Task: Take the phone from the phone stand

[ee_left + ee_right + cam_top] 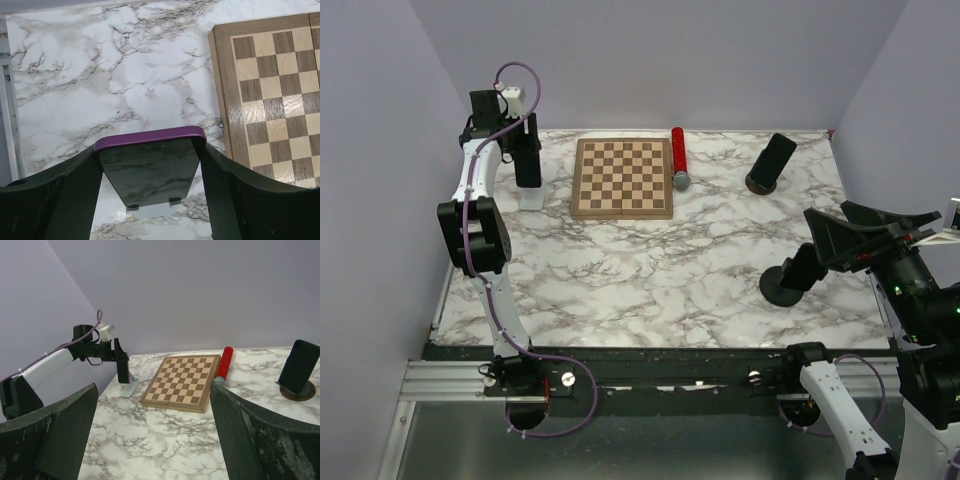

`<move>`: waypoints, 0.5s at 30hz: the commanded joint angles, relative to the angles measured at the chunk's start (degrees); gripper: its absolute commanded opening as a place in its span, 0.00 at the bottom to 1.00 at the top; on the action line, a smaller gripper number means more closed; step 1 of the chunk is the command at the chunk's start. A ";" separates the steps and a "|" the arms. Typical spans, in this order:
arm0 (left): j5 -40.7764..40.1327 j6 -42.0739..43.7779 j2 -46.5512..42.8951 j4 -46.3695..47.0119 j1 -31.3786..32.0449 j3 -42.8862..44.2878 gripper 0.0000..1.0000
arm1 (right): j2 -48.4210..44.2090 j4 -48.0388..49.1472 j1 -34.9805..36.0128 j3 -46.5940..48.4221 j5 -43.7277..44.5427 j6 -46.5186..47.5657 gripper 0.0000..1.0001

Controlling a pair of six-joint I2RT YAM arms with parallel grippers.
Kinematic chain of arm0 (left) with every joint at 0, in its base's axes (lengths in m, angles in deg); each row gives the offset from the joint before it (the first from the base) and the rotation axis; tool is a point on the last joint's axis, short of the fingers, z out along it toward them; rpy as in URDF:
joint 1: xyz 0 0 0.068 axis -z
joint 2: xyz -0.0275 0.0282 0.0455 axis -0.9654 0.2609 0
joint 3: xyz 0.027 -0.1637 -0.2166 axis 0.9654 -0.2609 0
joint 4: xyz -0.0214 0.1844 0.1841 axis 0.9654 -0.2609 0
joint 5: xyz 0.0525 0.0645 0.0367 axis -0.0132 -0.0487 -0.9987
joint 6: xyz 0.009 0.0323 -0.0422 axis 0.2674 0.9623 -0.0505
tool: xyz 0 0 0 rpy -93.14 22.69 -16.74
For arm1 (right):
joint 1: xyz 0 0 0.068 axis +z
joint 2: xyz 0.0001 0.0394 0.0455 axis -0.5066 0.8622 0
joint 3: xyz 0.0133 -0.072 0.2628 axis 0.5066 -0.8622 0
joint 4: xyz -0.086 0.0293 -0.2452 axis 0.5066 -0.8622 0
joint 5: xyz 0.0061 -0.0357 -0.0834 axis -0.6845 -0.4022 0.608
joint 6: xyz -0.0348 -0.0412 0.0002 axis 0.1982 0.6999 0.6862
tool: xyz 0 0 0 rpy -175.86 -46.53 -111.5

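The phone (150, 170), dark-screened in a purple case, leans upright on a pale stand (150, 210) at the table's back left, left of the chessboard. My left gripper (150, 147) comes down over it from above. Its two dark fingers (75, 200) press against the phone's left and right edges near the top. The top view shows the same gripper (525, 140) over the phone (527, 160) with the stand's foot (531, 198) below. My right gripper (865, 225) hovers over the right side of the table, open wide and empty, far from the phone.
A wooden chessboard (622, 177) lies at the back centre, close to the right of the stand. A red cylinder (678, 155) lies along its right side. A second dark phone (775, 158) leans on a round brown base at the back right. Walls close in on three sides.
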 commanded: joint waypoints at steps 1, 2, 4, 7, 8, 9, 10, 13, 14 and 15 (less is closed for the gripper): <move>-3.38 -3.06 -5.00 0.02 0.27 0.90 0.29 | -0.67 1.54 -0.20 0.28 -1.28 -0.59 1.00; -3.22 -3.77 -5.87 -0.01 0.29 0.96 0.28 | -0.67 1.93 -0.20 0.13 -1.58 -0.85 1.00; -2.90 -5.78 -7.52 -0.15 0.33 0.93 0.23 | -0.59 2.64 -0.22 0.01 -2.10 -1.24 1.00; -5.36 -7.78 -10.37 -0.62 0.43 0.41 0.09 | 0.00 2.96 -0.20 0.22 -2.90 -1.44 1.00; -6.10 -8.17 -11.24 -0.81 0.42 0.19 0.08 | 0.08 2.76 -0.20 0.35 -3.13 -1.35 1.00; -6.54 -8.43 -12.44 -0.93 0.40 -0.24 0.06 | 0.22 2.66 -0.20 0.45 -3.20 -1.30 1.00; -7.82 -8.98 -13.40 -1.40 0.40 -0.69 0.03 | 0.12 2.70 -0.20 0.45 -3.16 -1.21 1.00; -11.13 -11.93 -17.95 -3.59 0.48 -2.83 0.00 | -0.04 2.79 -0.20 0.19 -3.10 -1.17 1.00; -12.26 -13.74 -19.70 -5.28 0.68 -3.88 0.00 | -0.13 2.92 -0.21 0.04 -3.14 -1.25 1.00; -13.82 -16.45 -22.08 -6.97 0.76 -6.08 0.00 | -0.24 3.34 -0.20 -0.41 -3.23 -1.40 1.00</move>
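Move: The left hand still pinches the phone by its side edges near the top, so the phone's middle is about 5 cm below the fingers and 2 cm back. The phone stand is directly behind and beneath the phone, its middle some 9 cm below the hand, 2 cm back and 1 cm right. The chessboard's middle is roughly 29 cm right, 3 cm ahead and 15 cm down. From the right hand, the phone is about 42 cm ahead, 64 cm left and 36 cm below. Keeping its pinch on the phone's two side edges, the left hand lifts it slowly at first and then ever faster, straight up for the first centimetre and then up and back towards the robot, some 9 cm up and 3 cm back in all, away from the stand. As it rises, the wrist swings about 10 degrees counter-clockwise and tips the fingers up a little, the grip unchanged. ##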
